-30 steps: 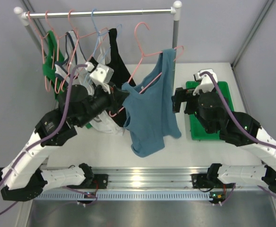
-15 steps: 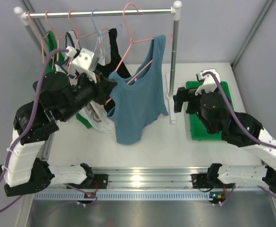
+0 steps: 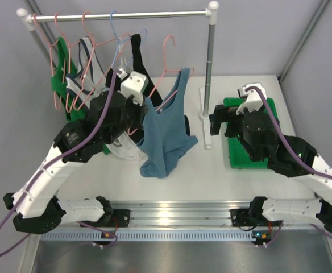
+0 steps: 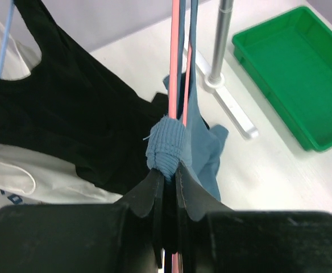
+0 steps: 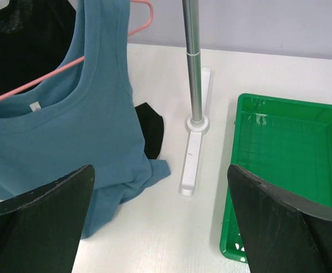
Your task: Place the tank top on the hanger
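The dusty blue tank top point(image 3: 165, 133) hangs on the pink hanger point(image 3: 169, 45), both straps over the wire, and its hem rests on the table. The hanger's hook is in the air below the rail, hooked on nothing. My left gripper point(image 3: 141, 112) is shut on the hanger's left shoulder. In the left wrist view its jaws point(image 4: 167, 173) pinch the bunched tank top strap point(image 4: 166, 145), with the pink hanger wire point(image 4: 175, 68) running up from between them. My right gripper point(image 5: 163, 227) is open and empty over the table, right of the tank top point(image 5: 69, 131) and hanger point(image 5: 41, 79).
The rail point(image 3: 120, 15) carries a black top point(image 3: 138, 65), a green top point(image 3: 58, 82), a white patterned top, spare pink hangers and a light blue hanger point(image 3: 113, 31). The rack's right post point(image 3: 210, 74) stands beside the tank top. A green tray point(image 3: 270, 105) lies under the right arm.
The left arm lifted the hanger and tank top up towards the rail, then brought them back down and a little right. The hem now rests on the table. The right arm stayed still.
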`<state>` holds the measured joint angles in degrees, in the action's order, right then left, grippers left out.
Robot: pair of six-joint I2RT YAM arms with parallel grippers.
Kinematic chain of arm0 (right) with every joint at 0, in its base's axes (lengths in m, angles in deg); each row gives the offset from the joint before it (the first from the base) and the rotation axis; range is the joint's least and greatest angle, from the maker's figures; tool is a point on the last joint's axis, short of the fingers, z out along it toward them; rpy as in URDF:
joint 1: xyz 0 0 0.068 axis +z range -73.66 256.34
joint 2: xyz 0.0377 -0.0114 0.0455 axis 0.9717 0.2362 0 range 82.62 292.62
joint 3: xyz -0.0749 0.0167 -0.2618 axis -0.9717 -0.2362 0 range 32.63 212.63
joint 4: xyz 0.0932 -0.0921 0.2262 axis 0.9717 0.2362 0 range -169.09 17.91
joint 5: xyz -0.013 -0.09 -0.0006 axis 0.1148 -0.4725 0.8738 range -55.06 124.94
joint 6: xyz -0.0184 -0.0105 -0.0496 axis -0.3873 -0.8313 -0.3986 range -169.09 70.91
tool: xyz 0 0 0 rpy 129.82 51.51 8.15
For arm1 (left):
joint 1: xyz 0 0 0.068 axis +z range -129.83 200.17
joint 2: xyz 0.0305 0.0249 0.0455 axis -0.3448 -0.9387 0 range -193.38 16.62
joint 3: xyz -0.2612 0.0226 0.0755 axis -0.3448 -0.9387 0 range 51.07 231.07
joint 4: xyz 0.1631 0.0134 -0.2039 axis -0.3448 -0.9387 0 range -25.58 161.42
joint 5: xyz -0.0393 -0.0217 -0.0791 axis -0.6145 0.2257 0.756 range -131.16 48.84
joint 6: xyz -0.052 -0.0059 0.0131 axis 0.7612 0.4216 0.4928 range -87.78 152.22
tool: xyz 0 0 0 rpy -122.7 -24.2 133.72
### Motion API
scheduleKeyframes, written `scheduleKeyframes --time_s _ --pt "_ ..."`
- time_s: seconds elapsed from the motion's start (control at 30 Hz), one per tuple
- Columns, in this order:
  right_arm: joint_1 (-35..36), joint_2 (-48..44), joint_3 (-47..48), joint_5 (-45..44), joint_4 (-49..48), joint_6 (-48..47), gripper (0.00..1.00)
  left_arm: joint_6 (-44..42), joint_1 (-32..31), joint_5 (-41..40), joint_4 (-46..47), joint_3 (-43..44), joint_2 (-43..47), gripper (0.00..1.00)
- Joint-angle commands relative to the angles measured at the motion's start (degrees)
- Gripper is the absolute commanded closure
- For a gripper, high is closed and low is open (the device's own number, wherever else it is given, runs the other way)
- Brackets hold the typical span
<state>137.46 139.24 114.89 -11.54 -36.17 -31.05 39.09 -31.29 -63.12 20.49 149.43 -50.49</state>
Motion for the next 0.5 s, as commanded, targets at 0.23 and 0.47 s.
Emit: scheduleKeyframes --time_s 0.23,0.47 --pt "0.8 -1.4 -0.1 -1.4 0.1 0.3 0.00 -3.7 8.9 2.9 20.3 -0.2 -1.0 1.00" --pt "0.8 -1.8 -0.7 -1.2 0.2 0.6 0.00 -4.2 11.6 1.0 23.7 3.1 -3.8 1.00"
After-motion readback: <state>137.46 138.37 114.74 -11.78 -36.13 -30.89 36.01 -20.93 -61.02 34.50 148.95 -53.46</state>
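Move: The blue tank top is already on its pink hanger, pinched in the left hand. The free stretch of rack rail this load is carried towards is about 25 cm ahead, 5 cm right and 15 cm above that hand. The black tank top hangs some 15 cm straight ahead and 12 cm lower; the blue hanger is about 25 cm ahead, 11 cm left and 10 cm up; the rack post 25 cm ahead, 24 cm right. From the idle right hand the rail spot is about 26 cm ahead, 22 cm left, 17 cm up. The hanger with the blue tank top is carried forward about 6 cm by the left hand, level at first and then also rising some 3 cm, towards the rack rail beyond the black tank top. Meanwhile the wrist tips its fingers upward and turns slightly counter-clockwise, each under 10 degrees, while the closed fingers keep their pinch on the cloth-covered hanger. ##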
